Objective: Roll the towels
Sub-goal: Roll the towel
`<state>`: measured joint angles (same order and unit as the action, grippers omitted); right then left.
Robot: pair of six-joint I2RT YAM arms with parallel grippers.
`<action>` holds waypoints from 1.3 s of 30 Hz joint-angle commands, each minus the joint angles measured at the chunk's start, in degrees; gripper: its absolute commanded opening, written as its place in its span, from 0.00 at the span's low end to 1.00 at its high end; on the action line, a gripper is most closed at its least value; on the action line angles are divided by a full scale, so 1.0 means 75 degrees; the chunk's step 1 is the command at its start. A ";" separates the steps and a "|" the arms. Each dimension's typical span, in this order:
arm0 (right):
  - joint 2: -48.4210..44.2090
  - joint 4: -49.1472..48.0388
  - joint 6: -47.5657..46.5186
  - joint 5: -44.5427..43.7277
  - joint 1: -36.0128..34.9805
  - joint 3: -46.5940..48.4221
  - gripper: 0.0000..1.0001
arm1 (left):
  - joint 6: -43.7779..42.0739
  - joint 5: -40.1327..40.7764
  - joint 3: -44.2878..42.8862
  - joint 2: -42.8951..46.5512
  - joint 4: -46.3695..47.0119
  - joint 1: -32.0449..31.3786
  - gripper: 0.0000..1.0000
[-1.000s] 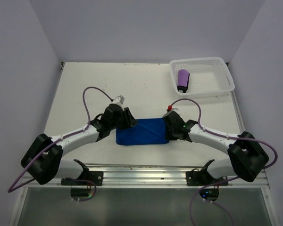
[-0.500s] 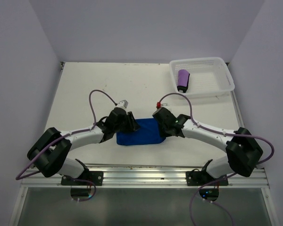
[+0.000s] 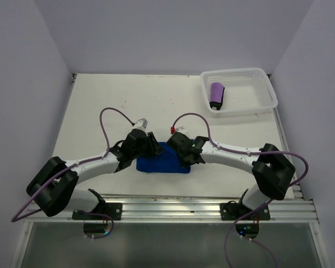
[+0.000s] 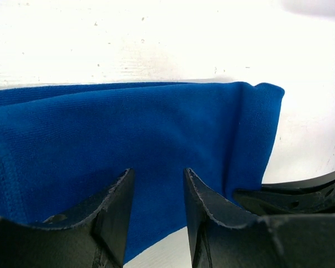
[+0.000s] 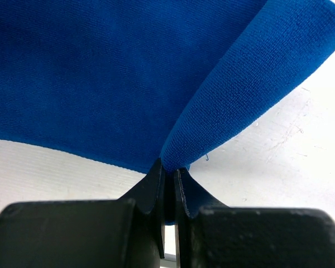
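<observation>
The blue towel (image 3: 159,163) lies on the table between my two arms, bunched shorter from its right side. My right gripper (image 3: 182,157) is shut on the towel's right edge, which curls up as a fold (image 5: 251,84) into the closed jaws (image 5: 168,170). My left gripper (image 3: 152,146) stands open at the towel's left part, its fingers (image 4: 114,195) apart over the blue cloth (image 4: 128,123) with nothing pinched (image 4: 158,174). The purple towel (image 3: 216,95) lies rolled inside the basket at the back right.
The white mesh basket (image 3: 240,109) sits at the table's far right corner. The right arm's black fingers (image 4: 301,195) show at the lower right of the left wrist view, close to my left gripper. A metal rail (image 3: 167,202) runs along the near edge.
My right gripper has carried the blue towel's right edge leftward, folding it over so the towel looks shorter. The left arm shifted slightly and stays open.
</observation>
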<state>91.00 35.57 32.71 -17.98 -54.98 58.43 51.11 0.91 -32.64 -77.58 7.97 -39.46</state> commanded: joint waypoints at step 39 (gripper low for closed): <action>0.0511 -0.2165 0.3443 0.2162 0.0768 -0.1100 0.53 | 0.0487 0.3593 0.2444 0.2576 0.1597 -0.3538 0.45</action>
<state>93.62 21.04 54.13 -4.34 -50.74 53.08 57.21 22.02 -10.83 -56.34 13.98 -63.57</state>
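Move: Just above the towel's middle, with half-open fingers, the left hand has the near edge about 7 cm back and 4 cm below, and the near left corner some 9 cm left and 6 cm back. The towel's folded right end lies roughly 8 cm to that hand's right and 2 cm nearer the base. The right hand already pinches this fold's near corner, so the fold's middle is about 4 cm ahead and 1 cm left of it. Letting go of the fold's near corner, the right fingers open to about half and the hand slides some 5 cm left and 2 cm down, tilting and turning clockwise roughly 30 degrees in all, until the fold's near end sits between the spread fingers. Meanwhile the left hand, fingers unchanged, draws back about 10 cm, slowly then fast, over the near edge, ending a little lower. ##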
